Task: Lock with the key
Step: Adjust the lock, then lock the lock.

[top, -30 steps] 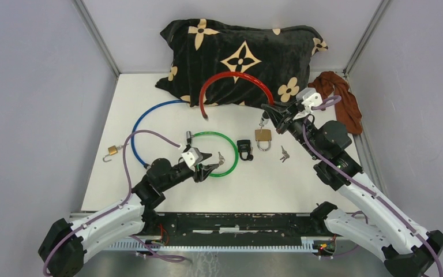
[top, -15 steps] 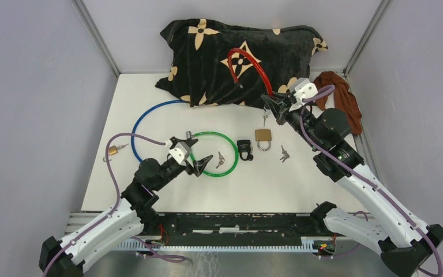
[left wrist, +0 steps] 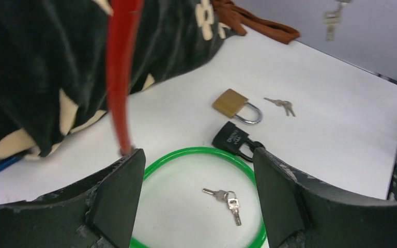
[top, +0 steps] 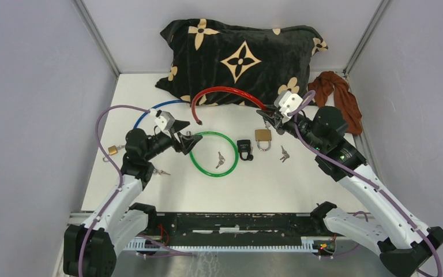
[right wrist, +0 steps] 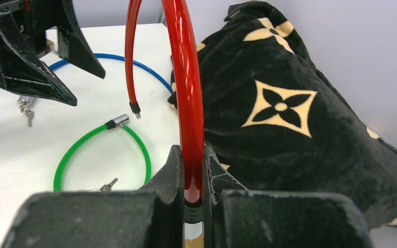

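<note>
My right gripper (top: 269, 116) (right wrist: 192, 155) is shut on one end of the red cable (top: 225, 90) (right wrist: 188, 77), which arches up and leftward. Its free end (top: 196, 121) hangs just in front of my left gripper (top: 186, 137) (left wrist: 197, 160), which is open with nothing between its fingers. A brass padlock (top: 263, 138) (left wrist: 231, 103) and a black padlock (top: 244, 149) (left wrist: 233, 140) lie mid-table. One key pair (top: 220, 159) (left wrist: 227, 199) lies inside the green cable loop (top: 212, 153), another (top: 284, 153) right of the brass padlock, a third (top: 160, 171) under the left arm.
A black patterned pillow (top: 242, 57) fills the back of the table and a brown cloth (top: 339, 95) lies at the back right. A blue cable (top: 144, 115) with a small brass padlock (top: 112, 150) curves along the left side. Grey walls close in both sides.
My left gripper has opened wide and swung back and left, away from the green loop's near side. The right arm has turned the red cable so its free end comes down by the left gripper.
</note>
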Robot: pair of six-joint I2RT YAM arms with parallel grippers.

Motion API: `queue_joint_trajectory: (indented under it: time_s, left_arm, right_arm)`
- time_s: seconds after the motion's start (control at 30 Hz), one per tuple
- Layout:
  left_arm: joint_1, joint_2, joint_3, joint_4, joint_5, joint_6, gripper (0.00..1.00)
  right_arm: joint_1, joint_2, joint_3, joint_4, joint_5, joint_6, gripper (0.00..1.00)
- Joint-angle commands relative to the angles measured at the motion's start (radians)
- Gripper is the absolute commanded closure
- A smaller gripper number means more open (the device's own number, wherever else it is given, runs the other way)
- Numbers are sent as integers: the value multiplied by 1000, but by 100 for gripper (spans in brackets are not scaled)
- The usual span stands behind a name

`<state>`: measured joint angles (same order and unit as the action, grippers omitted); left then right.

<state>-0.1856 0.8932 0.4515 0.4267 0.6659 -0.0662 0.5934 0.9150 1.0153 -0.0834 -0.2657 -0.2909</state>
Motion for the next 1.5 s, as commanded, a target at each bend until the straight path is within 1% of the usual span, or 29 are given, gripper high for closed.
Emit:
queue_joint_trajectory:
  time_s: [0.0, 0.1, 0.17, 0.33, 0.5, 0.53, 0.63, 0.7, 0.8, 0.83, 0.9, 0.93, 1.0, 1.03, 1.07, 1.1, 1.17, 1.23, 1.3, 1.37, 1.47]
  left_arm:
    - [2, 21, 5, 151, 185, 42, 19]
    - [3, 44, -12, 198, 90, 133, 21]
    - [3, 56, -14, 203, 94, 190, 23]
    - [3, 66, -54, 215, 110, 262, 27]
    - [3, 67, -69, 220, 109, 264, 36]
    - [3, 62, -72, 218, 108, 263, 39]
    - [2, 52, -78, 204, 112, 259, 57]
    - [4, 45, -84, 202, 114, 249, 71]
    - [4, 35, -86, 202, 121, 228, 97]
    - [3, 29, -87, 201, 119, 213, 98]
    - [2, 19, -87, 213, 114, 145, 98]
    - [1, 9, -90, 245, 105, 86, 98]
    - [-15, -18, -96, 350, 60, -113, 98]
    - [-38, -33, -93, 398, 10, -190, 98]
    - [-72, -49, -84, 419, -55, -248, 98]
    - [-115, -63, -66, 422, -134, -286, 98]
    - [-208, -84, -35, 414, -270, -328, 98]
    - [-283, -97, -14, 421, -348, -355, 98]
    - [-327, -99, 1, 447, -395, -385, 98]
    - [-348, -92, -1, 496, -424, -397, 98]
    - [-370, -65, -49, 644, -429, -355, 98]
  right_arm:
    - [-6, -27, 78, 85, -95, -22, 100]
    - [-6, -16, 104, 51, -149, -24, 100]
    - [-9, -17, 114, 47, -171, -24, 100]
    - [-8, -19, 136, 64, -233, -4, 100]
    - [-7, -23, 149, 66, -237, 1, 100]
    - [-8, -22, 149, 68, -240, 4, 100]
    - [-8, -19, 150, 75, -251, 12, 100]
    - [-8, -16, 149, 76, -255, 16, 100]
    - [-8, -14, 153, 75, -247, 26, 100]
    - [-8, -14, 152, 76, -236, 38, 100]
    - [-8, -15, 144, 126, -161, 92, 100]
    - [-8, -17, 124, 161, -70, 154, 100]
    - [-7, -30, 36, 279, 126, 312, 100]
    - [-2, -42, -29, 362, 208, 397, 100]
    - [9, -46, -111, 472, 254, 488, 100]
    - [29, -37, -175, 538, 339, 559, 100]
    - [86, 9, -221, 593, 499, 640, 100]
    - [138, 73, -222, 624, 585, 679, 100]
    - [185, 131, -212, 652, 650, 710, 100]
    - [198, 172, -205, 687, 692, 773, 100]
    - [199, 212, -203, 717, 722, 903, 100]
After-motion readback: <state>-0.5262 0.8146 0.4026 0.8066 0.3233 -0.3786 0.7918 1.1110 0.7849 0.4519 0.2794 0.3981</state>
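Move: The red cable's free end hangs some 5 cm ahead of the open left hand, about 1 cm to its right and nearly at its height. About 20 cm below that hand, the green cable ring's middle lies 3 cm ahead and 6 cm right, the keys inside it 1 cm ahead and 8 cm right, and the black padlock 4 cm ahead and 16 cm right. From the right hand, already gripping the red cable's lock end, the free end is about 4 cm ahead, 21 cm left and 14 cm lower. The right hand keeps its grip on the lock end and first draws back about 4 cm, rising and turning slightly counter-clockwise, while the left hand nearly waits, dips a little with its fingers tipping down and then closes them on the red cable just behind its free tip. With both ends held, the left hand lifts about 11 cm while going right and back and rolling its left side down, as the right hand swings forward and down about 8 cm each and a little left, tipping down and rolling its left side up some 35 degrees to bring the lock towards the tip. ##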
